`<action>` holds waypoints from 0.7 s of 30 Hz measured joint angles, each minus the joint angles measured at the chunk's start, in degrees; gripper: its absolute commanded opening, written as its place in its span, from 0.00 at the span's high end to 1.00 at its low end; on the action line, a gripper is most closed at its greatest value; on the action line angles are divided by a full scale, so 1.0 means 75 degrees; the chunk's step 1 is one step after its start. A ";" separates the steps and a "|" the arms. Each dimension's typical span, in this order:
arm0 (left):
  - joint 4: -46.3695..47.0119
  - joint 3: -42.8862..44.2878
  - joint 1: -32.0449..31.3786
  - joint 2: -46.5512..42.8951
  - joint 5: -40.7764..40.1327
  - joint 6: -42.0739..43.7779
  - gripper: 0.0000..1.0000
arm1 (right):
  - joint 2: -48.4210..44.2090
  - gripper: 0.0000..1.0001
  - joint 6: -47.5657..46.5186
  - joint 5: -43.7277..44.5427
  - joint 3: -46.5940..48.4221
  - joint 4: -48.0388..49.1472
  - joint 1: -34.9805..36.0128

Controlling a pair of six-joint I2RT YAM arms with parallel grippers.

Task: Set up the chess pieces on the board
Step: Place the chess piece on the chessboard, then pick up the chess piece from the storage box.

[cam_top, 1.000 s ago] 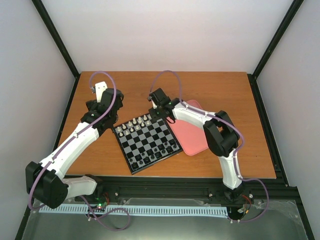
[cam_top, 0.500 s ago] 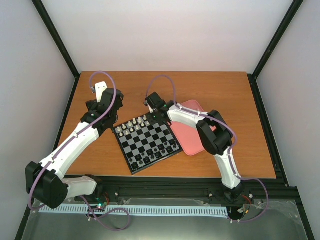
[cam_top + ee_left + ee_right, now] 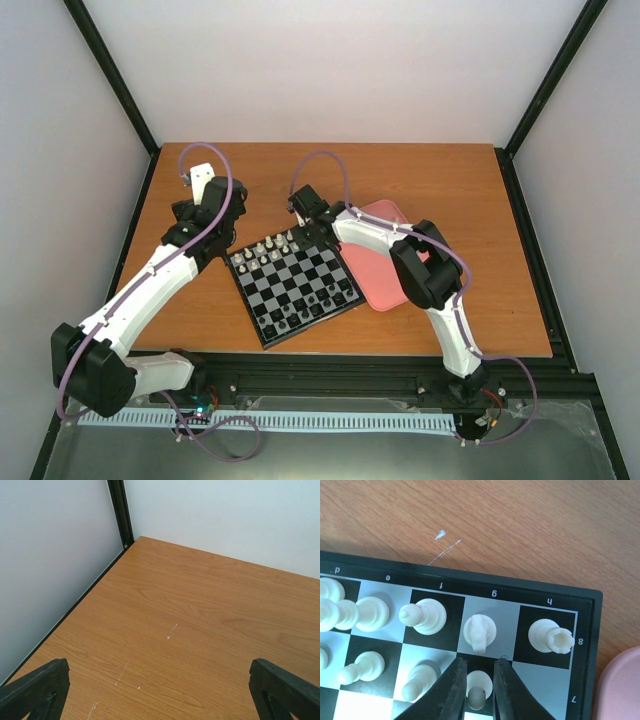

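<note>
The board (image 3: 262,335) lies at an angle in the middle of the table. Cream chess pieces (image 3: 270,250) fill its far rows. In the right wrist view a bishop (image 3: 422,616), a knight (image 3: 480,632) and a rook (image 3: 551,636) stand along the board's (image 3: 520,587) back row. A cream pawn (image 3: 481,692) stands upright on the dark square in front of the knight. My right gripper (image 3: 480,664) straddles that pawn, fingers slightly apart, with a thin gap on the right side. My left gripper (image 3: 159,680) hovers wide open over bare wood at the far left (image 3: 200,190).
Dark chess figures (image 3: 315,300) stand on the board's near rows. A pink tray (image 3: 385,270) lies right against the board's right side, its corner showing in the right wrist view (image 3: 622,685). Black frame posts and white walls enclose the table.
My right arm has come down over the board's far right corner. Its jaws have eased apart around the pawn. The left arm has not moved.
</note>
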 measured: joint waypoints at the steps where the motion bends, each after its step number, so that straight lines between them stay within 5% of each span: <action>1: 0.0000 0.0000 0.0000 0.0000 -0.0003 0.0000 0.00 | 0.0000 0.80 -0.0006 0.0009 -0.0009 -0.0006 0.0000; 15: -0.0003 0.0000 0.0000 -0.0029 0.0000 -0.0003 0.00 | -0.1816 0.44 -0.0108 0.0271 -0.1472 0.0364 0.0140; 21: 0.0000 0.0000 0.0000 -0.0082 0.0003 -0.0003 0.00 | -0.2678 0.46 -0.0032 0.1329 -0.1769 0.0618 -0.0038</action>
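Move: The white pawn on g7 stands upright between my right fingertips, straight ahead and level sideways, its middle about 1 cm below them. The knight on g8 is some 3 cm ahead and 1 cm left of the hand, the h8 rook 4 cm ahead and 1 cm right, and the f7 pawn 3 cm left and 1 cm back. The middle of the pink tray lies roughly 20 cm right and 3 cm back. From my left hand, the g7 pawn is about 24 cm right, 3 cm ahead and 22 cm below. I open my right fingers on from barely parted to a bit over half, freeing the g7 pawn, while easing back about 2.5 cm and slightly right. Then I lift fast, some 10 cm in all, swinging about 5 cm to the right off the pieces towards the pink tray, with the fingertips tipping forward and up by about 15 degrees. ##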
